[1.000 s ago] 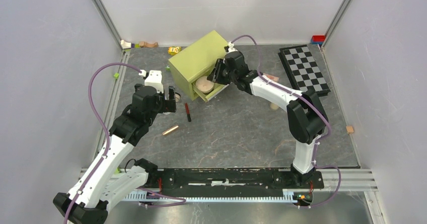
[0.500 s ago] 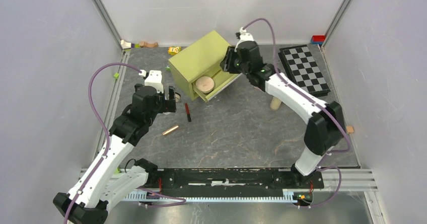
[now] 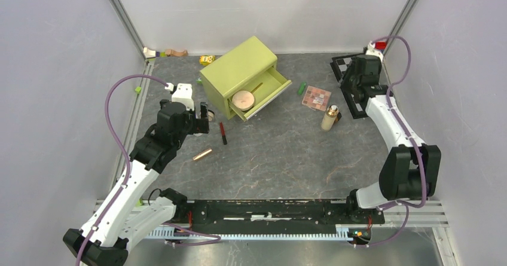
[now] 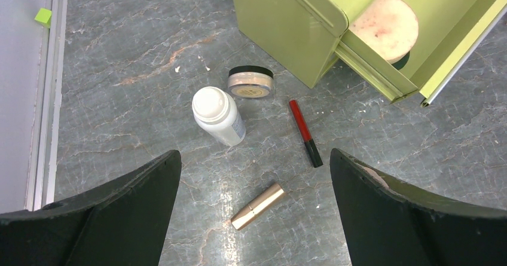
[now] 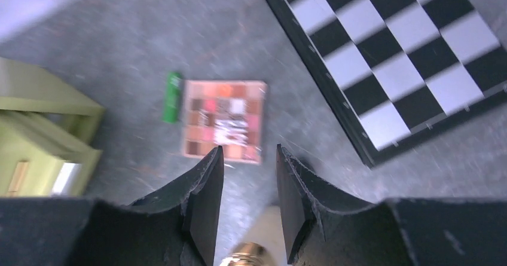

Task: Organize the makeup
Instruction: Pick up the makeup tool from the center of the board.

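My left gripper (image 3: 202,116) hovers wide open over makeup on the floor: a white bottle (image 4: 218,115), a round tan compact (image 4: 251,81), a red-black pencil (image 4: 305,132) and a rose-gold tube (image 4: 257,206). Nothing sits between its fingers. Another tan compact (image 3: 243,100) lies in the open drawer of the green box (image 3: 238,72). My right gripper (image 3: 354,85) is open and empty, raised at the chequered board's near edge. Its wrist view shows the eyeshadow palette (image 5: 224,121), a green stick (image 5: 173,96) and, low between the fingers, a cream bottle with a gold cap (image 5: 257,245).
The chequered board (image 3: 366,92) lies at the back right, partly under the right arm. Small toy blocks (image 3: 207,59) sit along the back wall and a lime cube (image 3: 138,89) by the left rail. A tan block (image 3: 415,153) rests at the right edge.
The right arm has left the drawer and swung right to the chequered board, its jaws opening wider. That uncovered the palette, green stick and cream bottle. The left arm has not moved.
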Controlling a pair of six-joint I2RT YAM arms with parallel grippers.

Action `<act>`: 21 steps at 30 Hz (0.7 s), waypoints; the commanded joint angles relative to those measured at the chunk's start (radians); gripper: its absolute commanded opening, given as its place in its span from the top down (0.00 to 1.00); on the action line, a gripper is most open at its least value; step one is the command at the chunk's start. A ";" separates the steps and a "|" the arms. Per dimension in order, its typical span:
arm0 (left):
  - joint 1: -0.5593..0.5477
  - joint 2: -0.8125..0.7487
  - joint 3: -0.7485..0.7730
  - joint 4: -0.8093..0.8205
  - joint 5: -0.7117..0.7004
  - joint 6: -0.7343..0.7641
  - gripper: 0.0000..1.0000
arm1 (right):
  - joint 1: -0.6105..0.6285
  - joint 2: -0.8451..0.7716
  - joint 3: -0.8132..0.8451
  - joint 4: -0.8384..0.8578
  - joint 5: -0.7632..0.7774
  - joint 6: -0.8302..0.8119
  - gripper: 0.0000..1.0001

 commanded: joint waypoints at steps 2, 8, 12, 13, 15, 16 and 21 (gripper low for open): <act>0.005 0.000 0.003 0.036 0.008 -0.032 0.00 | -0.100 0.030 -0.086 -0.043 -0.053 0.008 0.56; 0.005 0.004 0.005 0.037 0.009 -0.032 0.00 | -0.118 0.070 -0.154 -0.058 -0.055 0.014 0.49; 0.005 0.003 0.003 0.037 0.010 -0.032 0.00 | -0.118 0.093 -0.198 -0.059 -0.045 0.042 0.38; 0.004 0.003 0.003 0.036 0.010 -0.032 0.00 | -0.118 0.097 -0.209 -0.055 -0.043 0.049 0.33; 0.005 0.004 0.003 0.037 0.010 -0.032 0.00 | -0.118 0.106 -0.224 -0.041 -0.046 0.060 0.24; 0.005 0.003 0.004 0.036 0.011 -0.032 0.00 | -0.118 0.111 -0.226 -0.038 -0.046 0.066 0.23; 0.005 0.004 0.005 0.037 0.012 -0.032 0.00 | -0.118 0.149 -0.207 -0.035 -0.053 0.095 0.20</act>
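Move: The black-and-amber makeup tool lies on the table about 20 cm below my right hand, some 4 cm back and 3 cm to the right. The cream bottle stands next to it, its middle about 8 cm back from my right hand, 1 cm left and 16 cm down; the eye palette is 3 cm ahead and 5 cm left, the chessboard 7 cm ahead and 12 cm right. From my left hand, the tool is roughly 8 cm ahead, 50 cm right and 22 cm down. I drop my empty right hand about 15 cm towards the makeup tool, drawing back some 6 cm as I sink and shifting slightly right early on. I tip the fingers about 25 degrees farther down and, in the second half, spread them from under half to nearly full opening, ready to straddle the tool beside the bottle; I don't close on anything yet. ##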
